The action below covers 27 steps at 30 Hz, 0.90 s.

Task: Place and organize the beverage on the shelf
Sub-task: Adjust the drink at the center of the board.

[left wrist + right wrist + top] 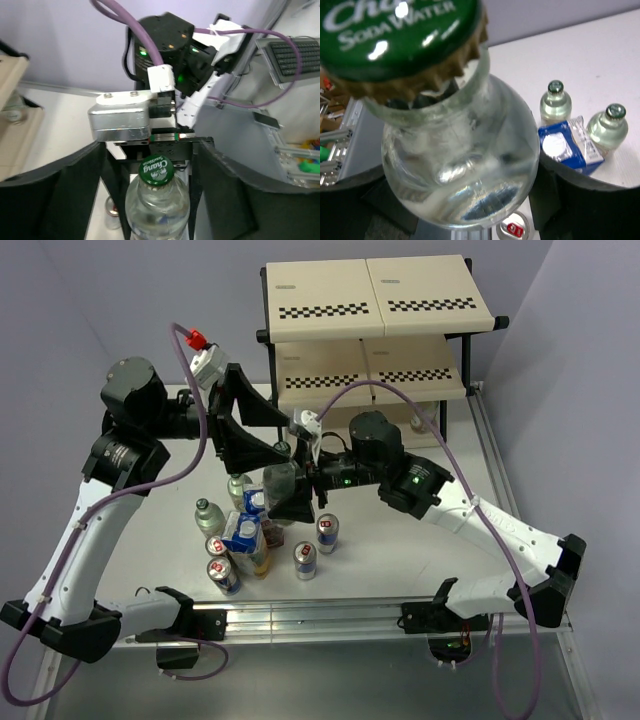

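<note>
A clear bottle with a green cap is held above the table between both grippers. My right gripper is shut on its body, and its wide black fingers press against both sides of the glass. My left gripper is open, and its wide fingers stand apart from the bottle. In the right wrist view the bottle fills the frame inside the right gripper. The shelf stands at the back, a bottle on its lowest board.
Below the held bottle stand two bottles, two blue cartons and several cans. One more bottle stands on the shelf's lowest board, by the right leg. The right wrist view shows one carton and a can.
</note>
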### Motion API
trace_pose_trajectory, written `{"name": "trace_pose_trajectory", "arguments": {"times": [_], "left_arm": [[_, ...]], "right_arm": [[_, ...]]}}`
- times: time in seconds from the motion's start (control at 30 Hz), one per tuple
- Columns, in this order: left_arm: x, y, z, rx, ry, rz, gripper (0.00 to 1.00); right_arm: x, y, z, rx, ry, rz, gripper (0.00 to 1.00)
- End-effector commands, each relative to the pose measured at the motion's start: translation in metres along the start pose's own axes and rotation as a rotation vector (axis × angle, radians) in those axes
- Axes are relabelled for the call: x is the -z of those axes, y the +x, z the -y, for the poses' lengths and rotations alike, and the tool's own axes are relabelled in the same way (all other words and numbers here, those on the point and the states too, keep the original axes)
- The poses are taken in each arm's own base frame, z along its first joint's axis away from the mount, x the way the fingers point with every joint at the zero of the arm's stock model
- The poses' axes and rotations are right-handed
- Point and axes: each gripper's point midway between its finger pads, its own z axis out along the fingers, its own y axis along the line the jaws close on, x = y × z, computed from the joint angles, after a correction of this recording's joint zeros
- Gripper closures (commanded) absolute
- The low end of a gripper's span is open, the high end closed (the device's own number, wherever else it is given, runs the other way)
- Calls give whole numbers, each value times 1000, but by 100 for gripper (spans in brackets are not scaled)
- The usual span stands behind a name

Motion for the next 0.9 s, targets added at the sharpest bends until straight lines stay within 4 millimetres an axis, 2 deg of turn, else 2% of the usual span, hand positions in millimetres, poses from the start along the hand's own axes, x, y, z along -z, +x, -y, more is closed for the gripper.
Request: {"name": "trace_pose_trajectory", "arguments": {"times": [0.0, 0.03, 0.17, 0.2, 0.23, 0.27, 0.3, 0.33, 0.37, 0.4, 0.43, 0.47, 0.5, 0.53, 0.57, 0.6, 0.63, 0.67, 0.7, 0.73, 0.77, 0.8, 0.83, 0.87], "left_arm": [[7, -34, 1, -147, -119, 91, 13], [10, -38, 3, -158, -141, 107, 1], [21, -62, -13, -153, -316, 210, 1], [26, -69, -18, -148, -371, 241, 0], [40, -83, -32, -141, -505, 307, 1], [48, -88, -40, -116, -579, 340, 0], [60, -93, -49, -90, -676, 376, 1], [87, -100, -69, -57, -864, 446, 0], [105, -100, -78, -24, -979, 484, 0], [121, -89, -87, 17, -1085, 474, 1], [138, -86, -87, 27, -1167, 498, 1], [163, -82, -92, 25, -1302, 528, 1], [171, -66, -97, 30, -1355, 500, 1], [183, -67, -84, 2, -1376, 529, 0], [192, -62, -82, -30, -1412, 526, 1], [195, -41, -89, -30, -1440, 487, 0], [203, -40, -77, -58, -1443, 511, 1], [209, -40, -75, -86, -1465, 524, 0], [213, -28, -74, -87, -1478, 520, 1], [216, -25, -74, -89, -1492, 526, 0], [219, -22, -73, -95, -1502, 528, 0], [220, -14, -78, -89, -1521, 514, 0], [222, -12, -77, -94, -1528, 516, 1], [222, -11, -77, -99, -1525, 523, 0]], "right_arm": [[21, -60, -33, 148, -49, 242, 100], [23, -67, -32, 164, -34, 276, 100], [41, -72, -18, 176, 96, 355, 100], [47, -79, -8, 176, 164, 403, 100], [53, -79, -1, 172, 207, 424, 100], [59, -71, 19, 172, 295, 424, 100], [72, -71, 31, 170, 380, 447, 100], [90, -73, 60, 145, 558, 487, 100], [94, -52, 79, 116, 633, 468, 100], [122, -57, 96, 121, 734, 536, 100], [140, -50, 114, 110, 832, 567, 100], [155, -22, 140, 89, 943, 552, 100], [175, -28, 149, 125, 1002, 624, 100], [203, -21, 169, 153, 1111, 637, 100], [210, 3, 187, 157, 1169, 603, 100], [222, -7, 190, 221, 1186, 663, 100], [239, -4, 201, 269, 1235, 661, 100], [237, 16, 217, 290, 1247, 609, 100], [243, 7, 219, 330, 1248, 659, 100], [253, 13, 230, 322, 1272, 659, 100], [251, 27, 247, 299, 1272, 625, 100], [251, 20, 247, 319, 1227, 677, 100], [254, 22, 253, 310, 1225, 696, 100], [262, 35, 269, 298, 1254, 680, 100]]}}
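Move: The right hand already grips the soda water bottle's body. The free stretch of the shelf's bottom board lies roughly 37 cm ahead, 26 cm to its right and 32 cm lower; the bottle already placed there stands about 12 cm farther right of that stretch. Below the hand, the rear carton is some 6 cm ahead and 8 cm left, the nearest can 4 cm ahead and 8 cm right. From the left hand, the held bottle's middle is about 12 cm below, 2 cm back and 1 cm right. Keeping its grip, the right hand carries the soda water bottle away from the left hand towards the bottom board, at first slowly and then in a fast sweep some 26 cm right and 24 cm forward, sinking about 19 cm, most of it late, while turning roughly 75 degrees clockwise so the fingers face the shelf. The left hand spreads its loosened fingers fully and clears the bottle, rising about 6 cm while swinging forward, then going about 20 cm left in all and dropping again as it turns some 85 degrees counter-clockwise. ##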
